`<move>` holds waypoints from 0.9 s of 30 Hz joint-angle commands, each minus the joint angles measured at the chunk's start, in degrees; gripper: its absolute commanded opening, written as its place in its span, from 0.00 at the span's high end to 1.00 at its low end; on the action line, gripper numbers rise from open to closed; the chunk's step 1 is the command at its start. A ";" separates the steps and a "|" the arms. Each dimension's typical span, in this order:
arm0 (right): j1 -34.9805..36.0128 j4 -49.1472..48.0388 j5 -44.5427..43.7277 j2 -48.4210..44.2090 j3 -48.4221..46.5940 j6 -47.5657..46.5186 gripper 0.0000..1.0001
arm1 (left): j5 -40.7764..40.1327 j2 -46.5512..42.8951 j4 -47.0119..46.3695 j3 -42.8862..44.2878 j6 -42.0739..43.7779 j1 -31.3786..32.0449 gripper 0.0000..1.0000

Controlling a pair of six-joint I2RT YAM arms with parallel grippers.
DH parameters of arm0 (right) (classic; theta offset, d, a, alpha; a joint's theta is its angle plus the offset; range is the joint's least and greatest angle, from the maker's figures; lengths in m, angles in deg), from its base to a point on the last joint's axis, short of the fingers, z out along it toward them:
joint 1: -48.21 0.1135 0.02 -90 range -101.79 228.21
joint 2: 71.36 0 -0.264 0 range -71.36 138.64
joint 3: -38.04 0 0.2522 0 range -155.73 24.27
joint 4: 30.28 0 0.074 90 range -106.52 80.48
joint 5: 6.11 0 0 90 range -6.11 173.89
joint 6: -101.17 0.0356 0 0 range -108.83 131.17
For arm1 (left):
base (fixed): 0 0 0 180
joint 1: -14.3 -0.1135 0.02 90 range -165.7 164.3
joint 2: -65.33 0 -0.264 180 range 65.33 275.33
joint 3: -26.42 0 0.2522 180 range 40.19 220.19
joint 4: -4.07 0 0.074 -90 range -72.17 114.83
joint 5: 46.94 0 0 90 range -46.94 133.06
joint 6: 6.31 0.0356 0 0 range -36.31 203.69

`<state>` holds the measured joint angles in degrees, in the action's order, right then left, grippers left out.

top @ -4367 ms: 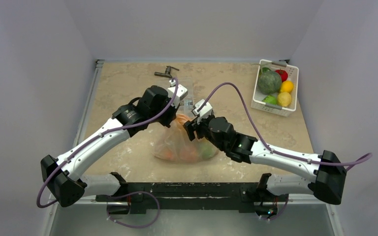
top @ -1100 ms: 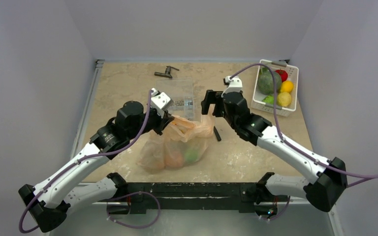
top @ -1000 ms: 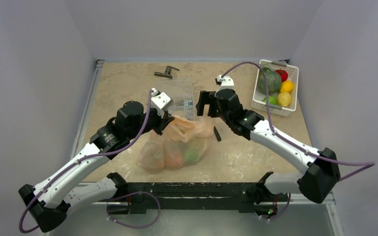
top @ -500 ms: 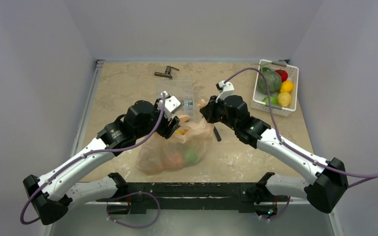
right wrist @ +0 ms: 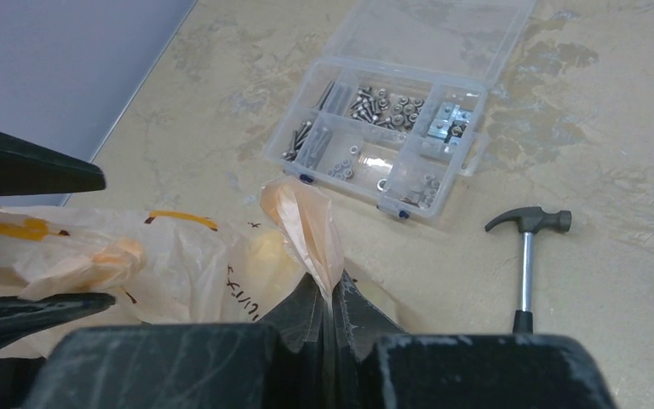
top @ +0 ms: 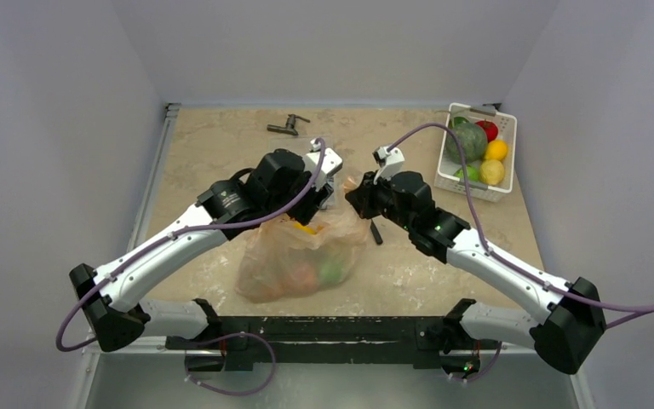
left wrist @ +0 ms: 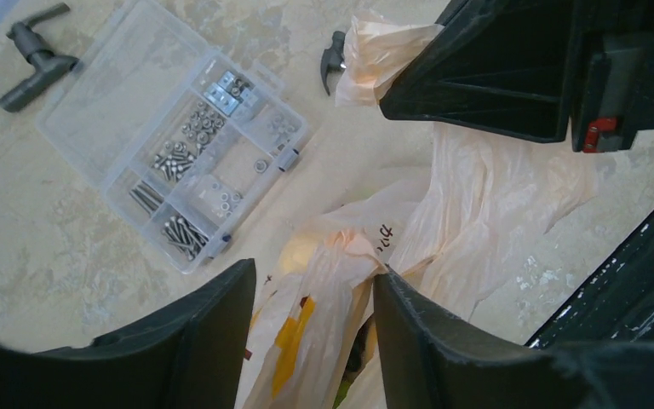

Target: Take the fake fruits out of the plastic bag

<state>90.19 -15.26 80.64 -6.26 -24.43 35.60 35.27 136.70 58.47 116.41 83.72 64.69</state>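
The peach-orange plastic bag [top: 302, 256] lies slumped at the table's middle. Through its film the fake fruits show as an orange-pink ball [top: 303, 275] and a green ball [top: 332, 270]. My right gripper [top: 354, 194] is shut on the bag's right handle [right wrist: 306, 223], whose film stands pinched up between the fingertips [right wrist: 353, 302]. My left gripper [left wrist: 313, 273] hangs open over the bag's mouth, a bunched fold of film [left wrist: 341, 256] standing between its fingers and brushing the right one. A sliver of green [left wrist: 341, 394] shows down in the opening.
A clear parts box [left wrist: 174, 153] of screws lies just beyond the bag, with a small hammer [right wrist: 526, 256] to its right. A dark metal tool [top: 288, 126] sits at the far edge. The white basket [top: 501, 189] at the far right holds a dark green vegetable and red and yellow pieces.
My right gripper moved a little to the right and shut on the bag's right handle. My left gripper opened, let go of the left handle and swung right over the bag's mouth.
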 commanded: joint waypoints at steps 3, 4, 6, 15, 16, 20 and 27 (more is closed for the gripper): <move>0.02 -5.30 4.58 -3.52 1.31 0.96 1.00 | -1.58 3.48 4.94 4.15 -0.65 1.37 0.73; 0.03 -5.56 4.53 -3.64 1.45 1.15 1.00 | -2.32 2.69 4.45 4.30 -1.10 1.38 0.78; 0.03 -5.65 2.85 -3.79 1.44 1.96 1.00 | -5.26 0.02 2.85 4.62 -2.51 1.38 0.88; -2.12 -8.04 -8.85 -6.17 -1.70 10.99 1.00 | -21.22 -18.77 -4.69 0.69 -5.91 0.76 1.00; -2.22 -8.06 -8.49 -5.19 -2.91 10.73 1.00 | -21.28 -20.15 -3.46 0.79 -6.78 0.76 1.00; -2.51 -6.90 -6.89 -0.96 -8.02 9.35 1.00 | -20.36 -25.89 1.81 0.83 -12.29 0.76 1.00; -2.16 -1.76 -0.96 9.50 -21.97 1.43 1.00 | -10.74 -34.31 5.38 -2.55 -18.94 0.76 1.00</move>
<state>87.94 -18.52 76.20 -0.73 -37.18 42.15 18.96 104.64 62.21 115.30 70.21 65.70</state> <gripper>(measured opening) 0.005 0.009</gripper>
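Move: Close under the open left fingers, about 2 cm below them and 1 cm ahead and to the right, stands the plastic bag's left rim. The bag's right rim, still pinched by the right hand, is some 8 cm right, 4 cm farther out and 4 cm lower. The fruits sag 5 cm back, 1 cm left and roughly 20 cm down. From the right hand, the left rim lies 7 cm left, 3 cm back and 1 cm up; the hammer lies 4 cm ahead, 5 cm right and 22 cm down. Dipping about 2 cm, the left fingers shut on the bag's left rim, then swing it quickly up and left by some 13 cm each, drawing back towards the end while the wrist tilts the fingers up to nearly level. The right hand keeps its pinch and lifts the right rim up and forward, so the hands part and pull the film between them. ##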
